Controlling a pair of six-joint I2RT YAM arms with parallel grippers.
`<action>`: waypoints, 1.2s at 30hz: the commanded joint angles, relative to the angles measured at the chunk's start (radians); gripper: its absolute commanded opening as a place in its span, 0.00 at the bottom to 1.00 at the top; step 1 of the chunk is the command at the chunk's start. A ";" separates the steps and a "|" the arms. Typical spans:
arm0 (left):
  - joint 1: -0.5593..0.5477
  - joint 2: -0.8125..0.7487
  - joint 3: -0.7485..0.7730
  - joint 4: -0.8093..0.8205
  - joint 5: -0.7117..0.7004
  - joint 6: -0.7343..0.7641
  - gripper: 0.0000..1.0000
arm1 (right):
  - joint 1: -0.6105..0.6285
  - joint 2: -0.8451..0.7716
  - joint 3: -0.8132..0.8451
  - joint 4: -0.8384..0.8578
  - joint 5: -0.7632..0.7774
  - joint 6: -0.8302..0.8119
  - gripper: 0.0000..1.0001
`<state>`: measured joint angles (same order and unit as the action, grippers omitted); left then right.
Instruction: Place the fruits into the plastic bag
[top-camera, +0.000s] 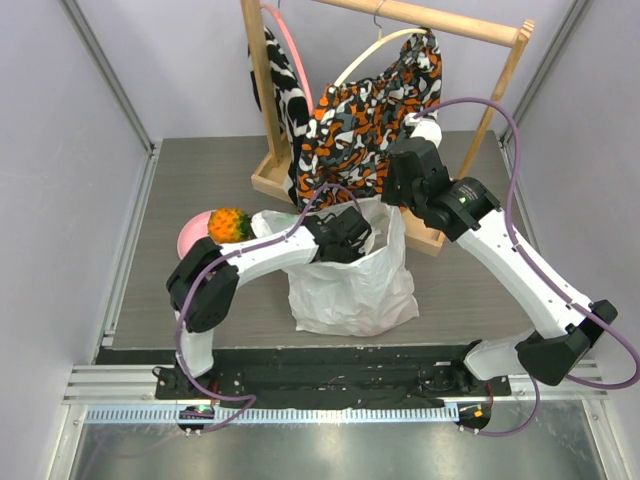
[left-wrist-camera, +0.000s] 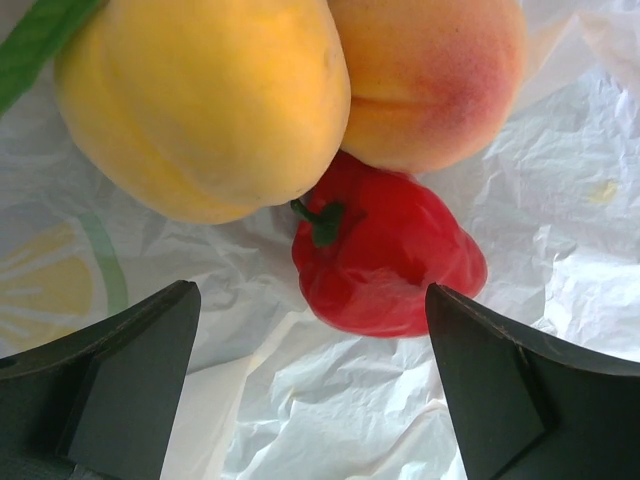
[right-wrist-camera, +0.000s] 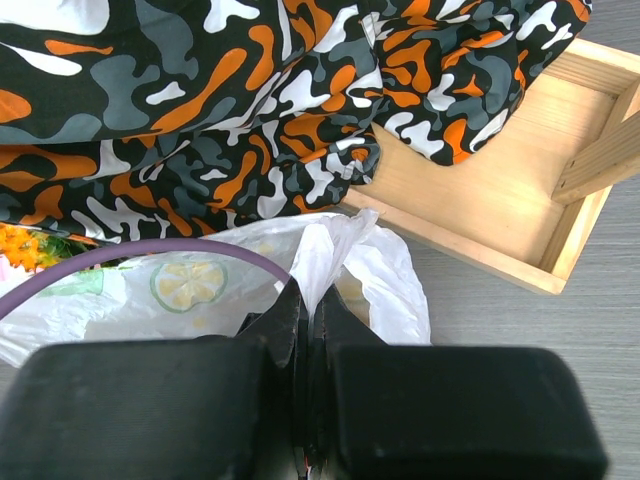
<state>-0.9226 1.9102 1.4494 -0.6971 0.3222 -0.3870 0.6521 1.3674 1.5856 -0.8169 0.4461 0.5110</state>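
The white plastic bag (top-camera: 350, 290) stands open at mid-table. My left gripper (top-camera: 345, 238) is open and empty inside its mouth. In the left wrist view its fingers (left-wrist-camera: 120, 380) hang just above the fruits on the bag's floor (left-wrist-camera: 330, 420): a yellow mango (left-wrist-camera: 200, 100), a pink-orange peach (left-wrist-camera: 440, 80) and a shiny red fruit (left-wrist-camera: 390, 260). My right gripper (top-camera: 402, 188) is shut on the bag's upper edge (right-wrist-camera: 330, 250) and holds it up; it also shows in its own view (right-wrist-camera: 306, 300). The orange pineapple (top-camera: 229, 225) lies on a pink plate (top-camera: 190, 238) left of the bag.
A wooden clothes rack (top-camera: 500, 90) stands behind the bag, with an orange-black-white patterned cloth (top-camera: 375, 120) hanging on it. Its wooden base tray (right-wrist-camera: 500, 190) lies close to the right gripper. Grey walls bound the table on both sides.
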 joint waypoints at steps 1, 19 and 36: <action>-0.004 -0.105 -0.015 0.050 -0.031 -0.016 1.00 | -0.002 -0.017 0.010 0.018 0.017 0.011 0.01; 0.064 -0.273 0.003 0.133 -0.147 -0.104 1.00 | -0.002 -0.014 0.016 0.019 0.016 0.007 0.01; 0.269 -0.494 0.037 0.266 0.026 -0.142 1.00 | -0.003 -0.008 0.024 0.019 0.023 0.001 0.01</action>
<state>-0.6765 1.4628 1.4330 -0.5167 0.2684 -0.5373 0.6521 1.3674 1.5856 -0.8169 0.4473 0.5110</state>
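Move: My empty left hand is down in the plastic bag. The pineapple on the plate lies some 32 cm to its left, 15 cm ahead and a little lower; the mango, hidden under my forearm, is about 33 cm left and 7 cm ahead. The red pepper sits about 3 cm ahead, 4 cm right and 3 cm below, the yellow peach about 6 cm ahead and 3 cm left. From my right hand, the pineapple is some 37 cm left, level ahead and 27 cm below. I draw my left hand up out of the bag, nearly straight at first, then climbing forward and finally leftward too: about 20 cm up and 9 cm forward, away from the bagged fruit. The fingers stay wide open and swing some 40 degrees, from pointing steeply down towards forward-right. My right hand stays still, keeping the bag's rim pinched. ##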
